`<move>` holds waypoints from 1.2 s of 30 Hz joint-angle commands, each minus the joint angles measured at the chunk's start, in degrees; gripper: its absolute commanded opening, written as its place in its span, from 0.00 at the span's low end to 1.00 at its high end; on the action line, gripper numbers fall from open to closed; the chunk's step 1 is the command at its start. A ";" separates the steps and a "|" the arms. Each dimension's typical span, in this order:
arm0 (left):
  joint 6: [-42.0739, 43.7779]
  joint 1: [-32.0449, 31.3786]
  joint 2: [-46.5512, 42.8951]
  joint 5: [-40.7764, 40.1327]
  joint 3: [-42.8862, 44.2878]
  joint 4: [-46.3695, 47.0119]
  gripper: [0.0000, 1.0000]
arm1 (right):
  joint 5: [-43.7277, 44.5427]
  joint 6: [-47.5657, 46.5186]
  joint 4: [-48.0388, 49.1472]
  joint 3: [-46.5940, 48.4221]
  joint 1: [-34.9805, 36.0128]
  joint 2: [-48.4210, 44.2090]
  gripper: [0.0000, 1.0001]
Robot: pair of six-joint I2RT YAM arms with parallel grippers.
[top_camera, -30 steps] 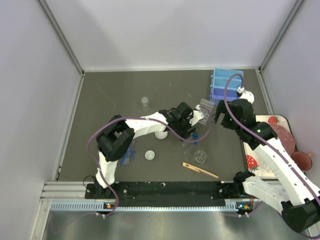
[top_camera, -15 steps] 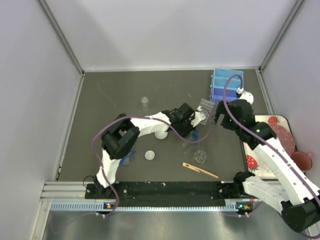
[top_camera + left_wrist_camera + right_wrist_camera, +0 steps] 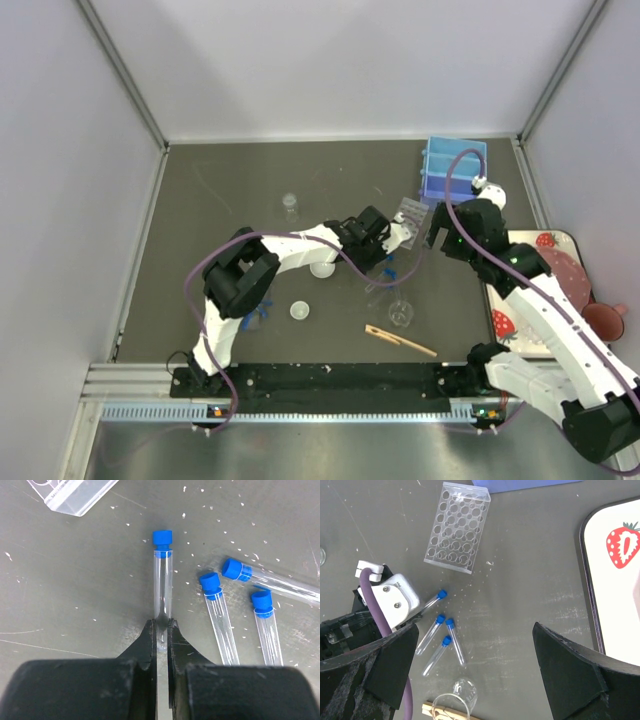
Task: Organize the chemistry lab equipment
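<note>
My left gripper (image 3: 161,630) is shut on the bottom end of a clear tube with a blue cap (image 3: 162,575), which lies flat on the table and points away from me. Three more blue-capped tubes (image 3: 220,615) lie just to its right. The clear tube rack (image 3: 457,527) lies beyond them, and its corner shows in the left wrist view (image 3: 75,492). My right gripper (image 3: 476,627) is wide open and empty, high above the tubes (image 3: 434,654). In the top view, the left gripper (image 3: 385,245) sits beside the rack (image 3: 410,218) and the right gripper (image 3: 440,225) is just right of it.
A glass beaker (image 3: 400,314) and a wooden clip (image 3: 400,340) lie near the front. Two round dishes (image 3: 299,311) and blue tweezers (image 3: 258,305) are by the left arm. Another beaker (image 3: 290,205) stands farther back. A blue box (image 3: 452,168) is at the back right, the strawberry tray (image 3: 540,300) at the right.
My left arm's elbow has shifted a little to the right and its gripper has settled on the tube. The right arm has barely moved.
</note>
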 commanded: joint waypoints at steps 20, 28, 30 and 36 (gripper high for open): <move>-5.57 -0.15 -35.87 18.45 -8.80 -10.62 0.00 | -44.43 -5.32 4.69 8.52 -0.13 -3.86 0.94; -6.72 -0.06 -43.35 21.08 -12.67 -8.34 0.00 | -56.66 -0.13 10.23 8.34 -0.21 -4.04 0.78; -7.24 -0.15 -44.66 22.14 -13.02 -7.54 0.00 | -58.24 1.01 11.37 7.64 -0.21 -3.86 0.77; -8.47 -0.06 -48.88 25.48 -14.69 -4.56 0.00 | -60.27 0.75 11.81 5.70 -0.30 -3.33 0.77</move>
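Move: The left gripper, down at the table, already holds a capped test tube; the open right gripper it is meant for stands about 17 cm to its right, 3 cm back and 18 cm higher. From the left hand, the loose tubes lie roughly 4 cm back and 3 cm right, and the tube rack 11 cm ahead and 7 cm right. From the right hand the held tube is some 15 cm left, 5 cm ahead and 18 cm below. Keeping its pinch on the tube near the bottom end, the left hand lifts it about 22 cm off the table and draws back some 13 cm, away from the rack, drifting a little left while its fingers tilt up to point more to the right. The open right hand swings in towards the tube's cap, going about 14 cm left, then also rising and drawing back, and turns counter-clockwise with its left side rising until its fingers point mostly left, narrowing somewhat without touching the tube. ##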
